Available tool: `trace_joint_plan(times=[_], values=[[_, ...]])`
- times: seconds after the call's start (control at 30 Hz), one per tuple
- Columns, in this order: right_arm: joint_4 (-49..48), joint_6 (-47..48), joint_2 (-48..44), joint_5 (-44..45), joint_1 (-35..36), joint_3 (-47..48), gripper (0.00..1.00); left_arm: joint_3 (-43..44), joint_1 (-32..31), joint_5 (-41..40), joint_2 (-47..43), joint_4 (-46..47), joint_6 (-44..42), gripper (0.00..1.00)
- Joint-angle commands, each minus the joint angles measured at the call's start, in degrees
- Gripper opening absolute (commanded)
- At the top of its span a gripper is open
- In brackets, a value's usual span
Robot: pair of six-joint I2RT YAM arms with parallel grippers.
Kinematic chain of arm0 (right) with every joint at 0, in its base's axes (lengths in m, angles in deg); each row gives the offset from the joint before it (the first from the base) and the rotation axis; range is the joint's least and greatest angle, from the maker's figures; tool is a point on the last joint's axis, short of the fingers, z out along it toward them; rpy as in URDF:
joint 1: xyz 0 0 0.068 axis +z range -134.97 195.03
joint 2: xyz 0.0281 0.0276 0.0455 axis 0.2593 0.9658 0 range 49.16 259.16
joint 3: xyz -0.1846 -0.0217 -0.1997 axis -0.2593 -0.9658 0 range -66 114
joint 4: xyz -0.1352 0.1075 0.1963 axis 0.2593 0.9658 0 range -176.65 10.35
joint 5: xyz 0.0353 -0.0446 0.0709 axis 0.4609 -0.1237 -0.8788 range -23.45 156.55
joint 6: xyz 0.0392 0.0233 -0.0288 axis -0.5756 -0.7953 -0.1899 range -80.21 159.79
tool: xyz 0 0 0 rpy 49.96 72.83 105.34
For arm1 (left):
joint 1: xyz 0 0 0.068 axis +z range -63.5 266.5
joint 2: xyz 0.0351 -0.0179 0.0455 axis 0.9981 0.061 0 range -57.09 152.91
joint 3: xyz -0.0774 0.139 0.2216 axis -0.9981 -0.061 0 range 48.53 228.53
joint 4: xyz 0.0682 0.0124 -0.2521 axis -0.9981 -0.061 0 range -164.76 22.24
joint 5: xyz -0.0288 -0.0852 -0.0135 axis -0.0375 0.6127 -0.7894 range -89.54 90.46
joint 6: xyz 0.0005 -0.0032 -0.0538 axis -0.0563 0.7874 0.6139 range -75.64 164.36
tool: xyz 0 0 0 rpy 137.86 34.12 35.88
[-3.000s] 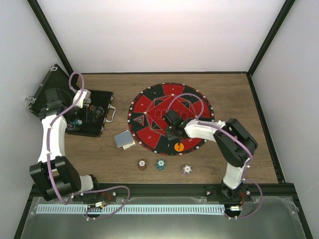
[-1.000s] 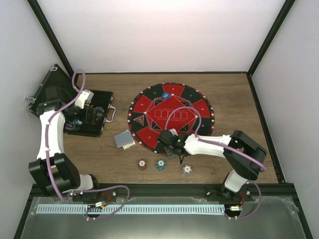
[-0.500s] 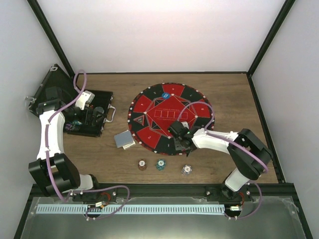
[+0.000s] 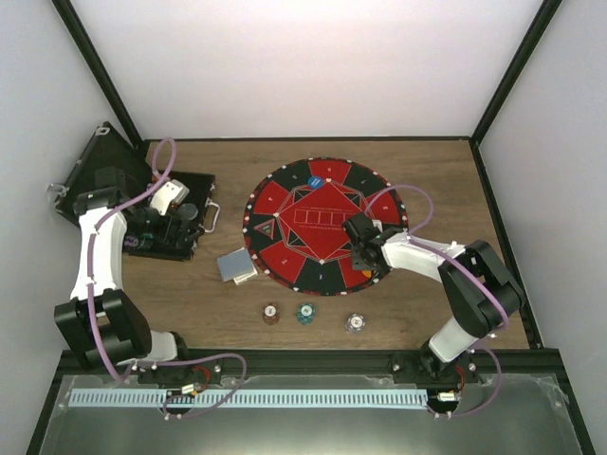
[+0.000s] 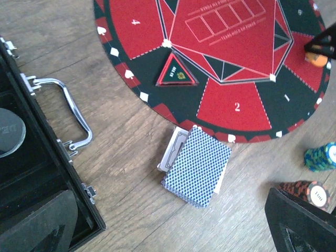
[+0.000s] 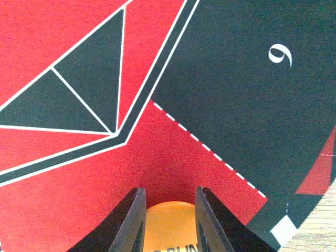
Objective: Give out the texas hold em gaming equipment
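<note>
An orange poker chip [image 6: 170, 227] sits between the two black fingers of my right gripper [image 6: 168, 195], which is opening to release it low over a red sector of the round mat [image 4: 285, 204]. From above, this gripper [image 4: 361, 248] is over the mat's near-right part. In the left wrist view the same chip [image 5: 316, 58] shows under it. A deck of blue-backed cards [image 5: 197, 165] lies on the wood by the mat's near-left edge [image 4: 235, 267]. My left gripper [image 4: 175, 221] hovers over the black case [image 4: 161, 248], jaws wide open and empty [image 5: 168, 227].
Brown [image 4: 271, 312], green [image 4: 304, 313] and white [image 4: 355, 323] chip stacks stand in a row near the front edge. A blue chip [image 4: 313, 180] lies on the mat's far side. The case's metal handle [image 5: 73, 113] points toward the mat.
My right gripper has swung from the mat's near edge toward its right side, carrying the orange chip. The left arm has barely shifted over the case.
</note>
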Motion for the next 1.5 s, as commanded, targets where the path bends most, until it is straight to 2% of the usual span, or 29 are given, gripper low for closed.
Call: trace_joint_plan(times=[0.0,0.07,0.23,0.33,0.53,0.93,1.47], values=[[3.84,1.43,-0.85,0.65,-0.02,2.68,0.29,-1.63,-3.22,-3.41,-0.39,-2.19,-6.37,1.00],[4.54,1.85,-1.62,-0.43,0.77,5.12,0.35,-3.72,-5.61,-5.80,-1.23,-0.92,-7.45,1.00],[3.24,2.83,-4.65,-10.07,1.35,9.59,0.67,-9.68,-10.42,-8.65,-3.56,2.53,-11.52,1.00],[1.74,2.94,-5.75,-16.90,1.35,10.42,0.83,-13.59,-12.62,-10.43,-5.03,5.02,-15.70,1.00],[-1.84,2.82,-9.09,-26.23,1.98,9.14,1.00,-18.17,-16.98,-16.94,-4.20,10.95,-19.50,1.00],[-2.98,2.32,-12.03,-28.61,3.70,6.34,1.00,-20.11,-24.26,-23.23,0.99,16.82,-17.07,1.00],[-2.27,1.88,-14.83,-28.65,3.99,4.77,1.00,-22.74,-29.35,-28.51,4.05,21.48,-13.98,1.00]])
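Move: The card deck lies about 9 cm right of the left gripper, 2 cm back and roughly 18 cm below. From the deck, the triangular marker is some 9 cm right and 11 farther out, the brown chip stack about 10 right and 13 nearer, the case handle about 7 left and 14 farther out. The orange button sits between the right fingers, about 1 cm below their grip point; the grey chips lie about 15 cm back and 4 left of it. Bring the open left gripper down about 14 cm, drifting right and slightly back, to hover over the deck, turning it clockwise some 35 degrees as the fingers swing to nearly straight down. Meanwhile spread the right fingers wide to let go of the orange button, lift about 11 cm and go as far left over the mat, tilting the fingertips leftward some 30 degrees. ##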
